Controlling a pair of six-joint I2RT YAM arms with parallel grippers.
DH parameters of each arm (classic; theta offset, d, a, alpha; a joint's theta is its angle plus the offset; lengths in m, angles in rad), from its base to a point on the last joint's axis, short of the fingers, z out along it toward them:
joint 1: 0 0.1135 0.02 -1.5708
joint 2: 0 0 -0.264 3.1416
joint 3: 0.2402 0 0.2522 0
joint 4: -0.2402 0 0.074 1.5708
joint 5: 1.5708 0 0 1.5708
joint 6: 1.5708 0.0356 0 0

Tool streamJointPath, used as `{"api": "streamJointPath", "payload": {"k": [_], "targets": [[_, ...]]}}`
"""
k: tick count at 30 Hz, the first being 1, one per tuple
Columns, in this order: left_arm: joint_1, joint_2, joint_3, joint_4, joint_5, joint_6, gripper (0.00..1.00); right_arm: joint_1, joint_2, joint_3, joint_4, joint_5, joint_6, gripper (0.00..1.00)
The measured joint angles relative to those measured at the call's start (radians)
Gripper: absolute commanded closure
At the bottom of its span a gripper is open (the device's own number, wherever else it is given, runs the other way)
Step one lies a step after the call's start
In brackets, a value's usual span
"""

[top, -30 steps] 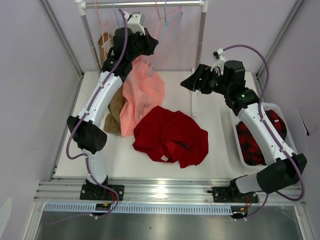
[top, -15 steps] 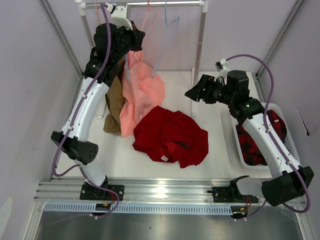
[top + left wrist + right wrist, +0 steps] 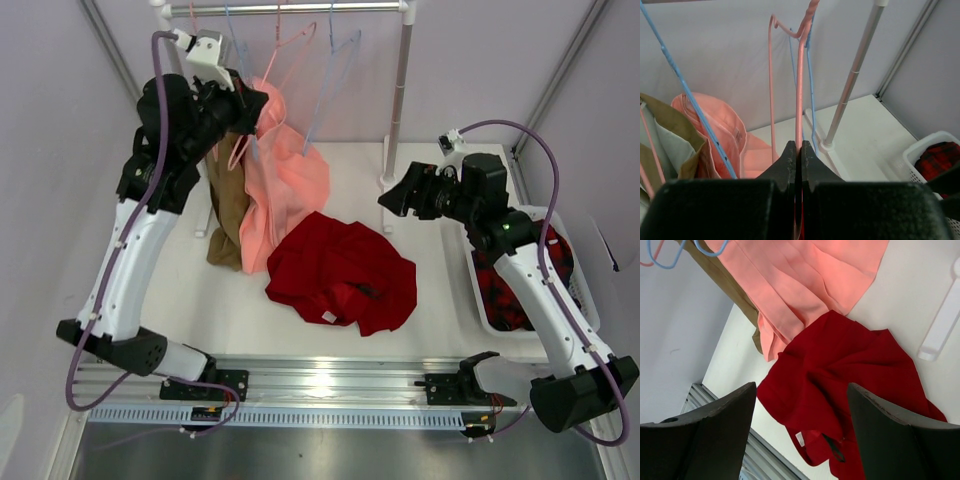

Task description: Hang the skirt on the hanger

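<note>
The skirt (image 3: 340,275) lies crumpled on the white table, dark red, with a small white label near its front edge. In the right wrist view the skirt (image 3: 840,365) is below and between my open right gripper (image 3: 801,386), which hovers clear of it. From above, that right gripper (image 3: 395,195) hangs just right of the skirt's far edge. My left gripper (image 3: 252,105) is raised by the rack and shut on the hanger (image 3: 800,90), a thin pale pink one whose rod runs up from the closed jaws (image 3: 796,145). The hanger (image 3: 290,50) reaches toward the rail.
A salmon-pink garment (image 3: 285,185) and a brown garment (image 3: 228,215) hang at the rack's left. Light blue hangers (image 3: 335,70) dangle from the rail. The rack pole (image 3: 398,90) stands behind the skirt. A white basket (image 3: 590,300) with plaid cloth sits at right.
My left arm has swung up and to the left along the rack, carrying the pink hanger. The right arm has drifted slightly right, still open. The skirt has not moved.
</note>
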Motion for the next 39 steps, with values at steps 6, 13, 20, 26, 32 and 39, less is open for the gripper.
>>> {"api": "streamJointPath", "payload": {"k": [6,13,20,26,32,39], "targets": [[0.000,-0.144,-0.085,-0.080,0.038,-0.001,1.00,0.000,-0.003,-0.011,-0.038,0.005,-0.028,0.21],[0.000,-0.360,-0.245,-0.192,0.121,-0.022,1.00,0.000,-0.057,-0.023,-0.090,0.014,-0.038,0.23],[0.000,-0.635,-0.495,-0.294,0.256,-0.092,1.00,0.046,-0.189,-0.189,-0.124,0.071,0.018,0.35],[-0.035,-0.790,-0.621,-0.358,0.329,-0.130,1.00,0.156,-0.285,-0.386,-0.123,0.132,0.084,0.53],[-0.092,-0.876,-0.778,-0.407,0.388,-0.161,1.00,0.326,-0.310,-0.533,-0.064,0.236,0.138,0.53],[-0.176,-0.930,-0.815,-0.462,0.409,-0.161,1.00,0.388,-0.312,-0.690,0.052,0.320,0.172,0.58]]}}
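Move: The left hand, already holding the pink hanger, has the red skirt about 10 cm back, 13 cm to its right and nearly 50 cm below. The pink garment hangs some 10 cm ahead of this hand, straight in line and about 23 cm lower. From the open right hand the skirt lies roughly 10 cm left, 3 cm back and 30 cm down; the rack foot is about 20 cm ahead, 2 cm right and 32 cm down. Keeping its pinch on the hanger, the left hand draws it back from the rack by about 30 cm, sinking some 18 cm as it goes, turning clockwise and tipping its fingers down. The right hand drops about 20 cm and draws back 13 cm towards the skirt's near right part, fingers tilting down and narrowing to about half open, with no clear touch yet. ##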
